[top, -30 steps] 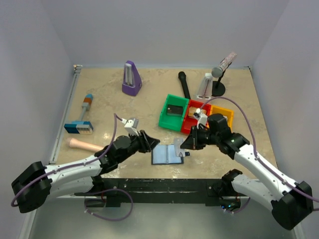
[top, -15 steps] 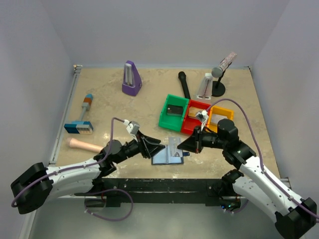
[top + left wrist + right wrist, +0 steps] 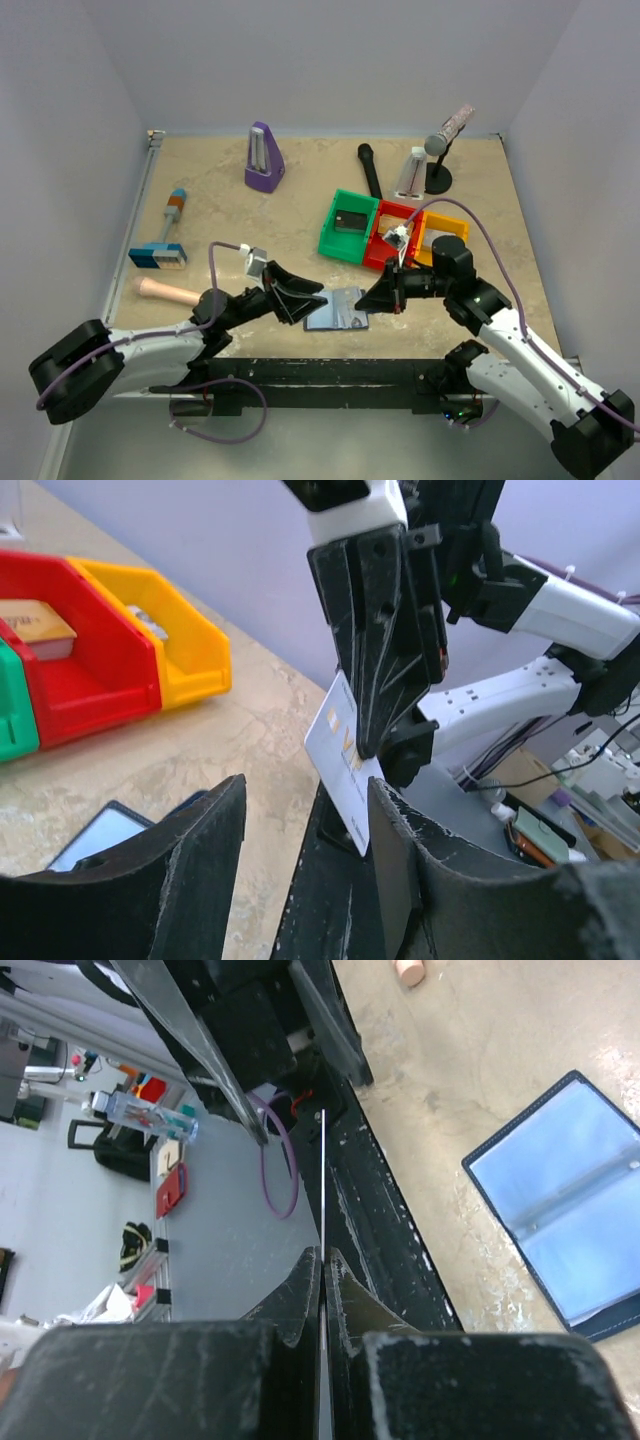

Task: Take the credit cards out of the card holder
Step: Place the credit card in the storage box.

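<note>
The card holder (image 3: 335, 315) lies open near the table's front edge, its pale blue inner panels (image 3: 565, 1200) facing up. My right gripper (image 3: 374, 297) is shut on a white credit card (image 3: 340, 755) with gold print and holds it above the front edge. The right wrist view shows that card edge-on as a thin line (image 3: 323, 1180) rising from the closed fingertips (image 3: 313, 1265). My left gripper (image 3: 305, 785) is open just left of it. The card's lower corner sits beyond the left fingertips (image 3: 400, 860), close to the right one.
Green (image 3: 328, 232), red (image 3: 383, 248) and yellow (image 3: 447, 230) bins stand behind the card holder. Further back are a purple metronome (image 3: 263, 158), a black microphone (image 3: 370, 170) and a microphone on a stand (image 3: 440, 150). At the left lie a blue tool (image 3: 162, 245) and a beige cylinder (image 3: 170, 291).
My right gripper has drawn the card away from the card holder toward the front edge. The left gripper has moved right to meet it, its jaws wider.
</note>
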You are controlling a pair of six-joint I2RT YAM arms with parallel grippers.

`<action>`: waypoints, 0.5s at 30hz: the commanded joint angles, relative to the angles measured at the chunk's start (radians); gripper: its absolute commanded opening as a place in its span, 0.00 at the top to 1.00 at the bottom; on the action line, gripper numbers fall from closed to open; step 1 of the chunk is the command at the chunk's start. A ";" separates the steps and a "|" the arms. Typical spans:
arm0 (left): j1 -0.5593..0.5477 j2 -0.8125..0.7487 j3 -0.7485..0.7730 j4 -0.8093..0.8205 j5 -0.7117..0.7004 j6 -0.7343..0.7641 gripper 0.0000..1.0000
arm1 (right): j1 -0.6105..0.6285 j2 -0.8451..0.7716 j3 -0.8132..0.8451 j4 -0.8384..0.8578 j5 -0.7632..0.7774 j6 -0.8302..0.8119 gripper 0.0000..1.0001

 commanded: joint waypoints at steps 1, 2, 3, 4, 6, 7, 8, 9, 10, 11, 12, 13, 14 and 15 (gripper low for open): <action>0.040 -0.162 0.081 -0.174 -0.010 0.055 0.43 | 0.014 0.027 0.089 -0.116 -0.049 -0.095 1.00; 0.042 -0.212 0.118 -0.294 -0.020 0.092 0.43 | 0.026 0.027 0.101 -0.143 -0.030 -0.114 1.00; 0.042 -0.246 0.155 -0.427 -0.017 0.127 0.42 | 0.046 0.030 0.111 -0.173 -0.010 -0.138 1.00; 0.042 -0.269 0.204 -0.526 -0.003 0.165 0.41 | 0.076 0.033 0.124 -0.199 0.016 -0.160 1.00; 0.040 -0.286 0.270 -0.666 0.063 0.233 0.41 | 0.132 0.050 0.149 -0.240 0.046 -0.197 1.00; 0.040 -0.280 0.302 -0.712 0.112 0.259 0.41 | 0.155 0.061 0.163 -0.263 0.063 -0.212 1.00; 0.040 -0.271 0.327 -0.749 0.159 0.270 0.41 | 0.178 0.070 0.175 -0.283 0.076 -0.226 1.00; 0.040 -0.248 0.353 -0.770 0.199 0.276 0.41 | 0.193 0.076 0.183 -0.291 0.085 -0.233 1.00; 0.040 -0.227 0.379 -0.796 0.245 0.276 0.41 | 0.201 0.078 0.191 -0.299 0.086 -0.238 1.00; 0.040 -0.199 0.410 -0.856 0.275 0.278 0.42 | 0.202 0.079 0.198 -0.308 0.088 -0.246 1.00; 0.040 -0.170 0.436 -0.888 0.308 0.285 0.43 | 0.209 0.079 0.207 -0.320 0.088 -0.253 1.00; 0.040 -0.150 0.454 -0.921 0.348 0.287 0.45 | 0.209 0.078 0.217 -0.335 0.089 -0.263 1.00; 0.040 -0.130 0.477 -0.951 0.373 0.293 0.46 | 0.212 0.076 0.226 -0.351 0.089 -0.275 1.00; 0.040 -0.119 0.482 -0.959 0.396 0.292 0.47 | 0.215 0.075 0.232 -0.364 0.093 -0.283 1.00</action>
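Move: The right hand holds the credit card, whose middle sits about 8 cm to the right of the open left hand, level with it. From the right hand, the storage box's green bin lies some 25 cm ahead, 2 cm left and 15 cm below, with the red bin about 24 cm ahead and 9 cm right at that depth; the opened card holder is 3 cm ahead, 5 cm left and 16 cm below. Still pinching the card, the right hand draws back about 4 cm towards the robot, pulling it from above the card holder towards the front table edge, while its fingers swing roughly 10 degrees counter-clockwise and tip slightly down. The empty left hand, fingers staying about half open, rises nearly 8 cm, then dips and edges 2 cm right on its side of the card, ending about 6 cm higher with fingertips tipping down and no touch on the card to be seen. ##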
